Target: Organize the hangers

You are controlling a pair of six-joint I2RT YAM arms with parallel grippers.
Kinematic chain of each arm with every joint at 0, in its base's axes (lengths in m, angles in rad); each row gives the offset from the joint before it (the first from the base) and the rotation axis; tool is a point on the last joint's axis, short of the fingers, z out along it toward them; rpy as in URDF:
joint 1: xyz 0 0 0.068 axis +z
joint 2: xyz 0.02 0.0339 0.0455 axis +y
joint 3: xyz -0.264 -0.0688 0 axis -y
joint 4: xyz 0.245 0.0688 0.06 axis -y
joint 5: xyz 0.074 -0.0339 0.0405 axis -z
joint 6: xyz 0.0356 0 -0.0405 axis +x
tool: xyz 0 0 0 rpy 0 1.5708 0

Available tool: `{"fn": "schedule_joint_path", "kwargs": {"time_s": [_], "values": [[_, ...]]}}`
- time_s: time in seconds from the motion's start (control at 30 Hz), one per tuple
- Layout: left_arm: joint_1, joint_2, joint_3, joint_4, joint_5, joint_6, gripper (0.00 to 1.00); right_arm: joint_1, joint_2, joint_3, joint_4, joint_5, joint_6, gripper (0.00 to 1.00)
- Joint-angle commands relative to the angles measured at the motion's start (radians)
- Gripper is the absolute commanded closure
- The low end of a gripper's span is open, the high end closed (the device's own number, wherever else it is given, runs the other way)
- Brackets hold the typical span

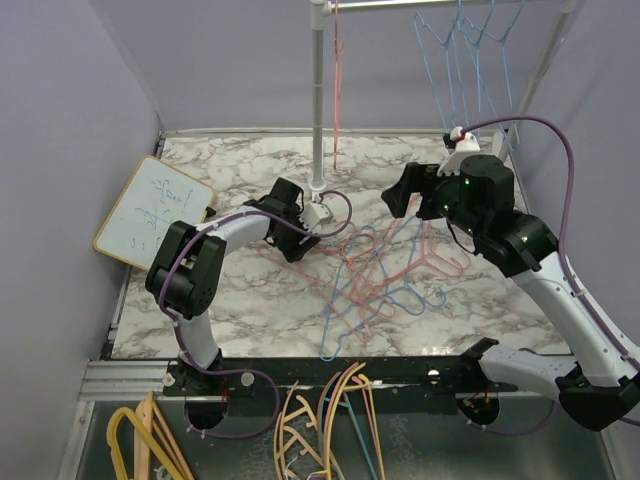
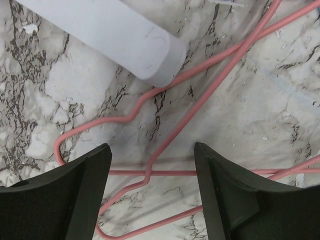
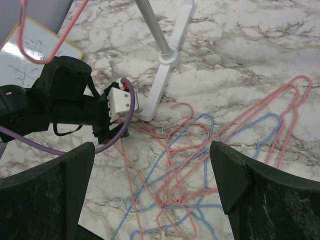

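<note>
A tangle of pink and light blue wire hangers point(image 1: 380, 275) lies on the marble table point(image 1: 230, 320), also seen in the right wrist view as hangers point(image 3: 200, 165). More blue hangers point(image 1: 470, 60) hang on the rail at the top right, and a pink hanger point(image 1: 336, 80) hangs beside the pole. My left gripper point(image 1: 300, 240) is low at the rack's foot. It is open, and its jaws straddle the wires of a pink hanger point(image 2: 150, 172) without touching them. My right gripper point(image 1: 405, 195) hovers above the pile, open and empty point(image 3: 151, 147).
The rack pole point(image 1: 318, 100) stands mid-table on a white foot point(image 2: 125, 35). A small whiteboard point(image 1: 152, 210) leans at the left edge. Thick yellow and orange hangers point(image 1: 320, 420) lie below the table's front edge. Purple walls close in both sides.
</note>
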Motion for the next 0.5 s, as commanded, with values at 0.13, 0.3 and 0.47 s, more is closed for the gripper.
{"fn": "schedule_joint_path", "kwargs": {"time_s": [0.13, 0.3, 0.47], "values": [[-0.040, 0.091, 0.060, -0.032, -0.019, -0.037, 0.52, 0.003, -0.029, -0.016, 0.031, -0.028, 0.017, 0.00], [-0.044, 0.091, 0.058, -0.068, -0.011, -0.022, 0.97, 0.004, -0.042, -0.034, 0.022, -0.024, 0.012, 0.00], [-0.049, 0.037, 0.001, -0.127, 0.017, 0.041, 1.00, 0.004, -0.074, -0.137, 0.025, -0.052, 0.041, 0.00]]}}
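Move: The left hand hovers just above the table with its fingers open around a pink hanger's wire, which runs about 1 cm to its right and 1 cm below. The near end of the white stand foot is about 4 cm ahead and 3 cm to the right, while the tangled hanger pile is centred some 17 cm right and 5 cm back. From the idle right hand that wire lies roughly 20 cm left, 5 cm ahead and 31 cm below. The left hand slides about 2 cm to the right, almost level and still pointing steeply down at the table, drawing its jaws across the pink wire beside the stand foot. It slows to a near stop while its fingers go from about two-thirds open to shut, pinching the wire between their tips; the wrist hardly turns. ##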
